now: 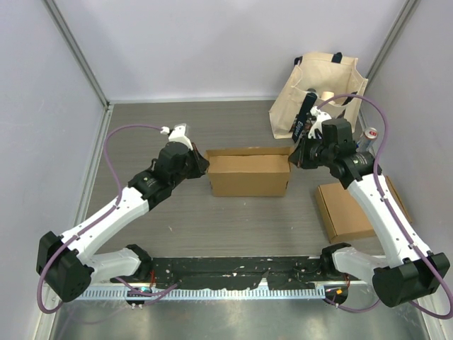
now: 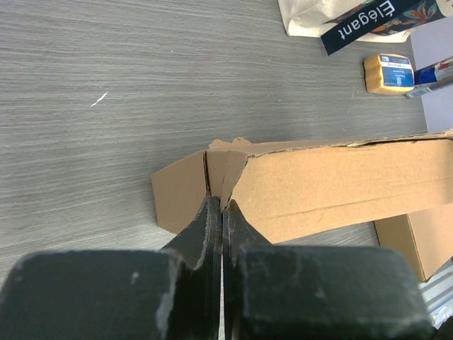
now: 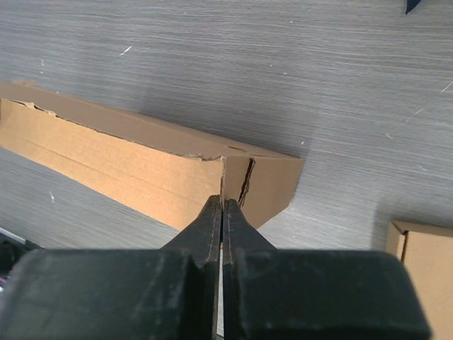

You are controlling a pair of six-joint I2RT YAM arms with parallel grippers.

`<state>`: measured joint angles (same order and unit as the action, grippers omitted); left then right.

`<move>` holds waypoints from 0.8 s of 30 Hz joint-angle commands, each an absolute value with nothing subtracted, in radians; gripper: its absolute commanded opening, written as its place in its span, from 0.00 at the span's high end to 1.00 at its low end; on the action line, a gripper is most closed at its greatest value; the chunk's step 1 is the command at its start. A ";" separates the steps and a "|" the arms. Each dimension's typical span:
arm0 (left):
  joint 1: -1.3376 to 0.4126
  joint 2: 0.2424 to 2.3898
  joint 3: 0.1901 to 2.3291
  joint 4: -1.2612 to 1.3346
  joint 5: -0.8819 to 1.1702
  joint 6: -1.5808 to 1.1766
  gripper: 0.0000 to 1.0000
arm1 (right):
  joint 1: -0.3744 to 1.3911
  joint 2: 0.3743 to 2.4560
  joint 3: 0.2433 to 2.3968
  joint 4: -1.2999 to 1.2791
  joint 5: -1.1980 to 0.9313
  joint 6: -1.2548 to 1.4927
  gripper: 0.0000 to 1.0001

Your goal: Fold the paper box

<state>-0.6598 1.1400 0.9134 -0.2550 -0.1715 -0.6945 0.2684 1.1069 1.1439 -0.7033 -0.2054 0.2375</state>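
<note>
The brown paper box (image 1: 248,177) lies mid-table as a long low carton, its top ragged-edged. My left gripper (image 1: 204,164) is at its left end. In the left wrist view the left gripper (image 2: 222,202) is shut, with its tips pinching the upright cardboard edge where the end flap meets the box (image 2: 333,184). My right gripper (image 1: 292,159) is at the right end. Seen from the right wrist, the right gripper (image 3: 223,200) is shut on the corner edge of the box (image 3: 127,163), beside a slit in the end panel.
A cream canvas bag (image 1: 318,92) stands at the back right with a can (image 1: 369,134) beside it. A second flat cardboard box (image 1: 354,209) lies at the right, under my right arm. A yellow packet (image 2: 389,73) lies near the bag. Walls close in on the left, back and right.
</note>
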 commanded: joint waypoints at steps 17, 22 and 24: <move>-0.718 1.147 0.798 -0.209 -0.221 -0.756 1.00 | 0.489 0.832 0.703 -0.298 0.146 0.271 0.99; -0.723 1.129 0.718 -0.164 -0.284 -0.769 1.00 | 0.489 0.804 0.688 -0.354 0.155 0.331 0.63; -0.722 1.134 0.713 -0.172 -0.293 -0.767 1.00 | 0.483 0.833 0.809 -0.443 0.114 0.391 0.43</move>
<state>-0.7113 1.0996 0.7757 -0.0689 -0.2737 -0.7448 0.4835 0.7815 0.6773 -0.3126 0.1329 0.3046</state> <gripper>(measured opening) 0.010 0.418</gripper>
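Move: Both hands already pinch the upper corners of the paper box. Its middle lies about 11 cm left, 2 cm back and 5 cm below the right hand, and roughly 12 cm to the right of the left hand, level with it ahead and 4 cm below. From the right hand, the closed carton is some 20 cm right and 13 cm back, and the tote bag about 7 cm right and 19 cm ahead. Right hand sinks about 4 cm and back 2, tipping up, then opens around its corner; left keeps its pinch. ##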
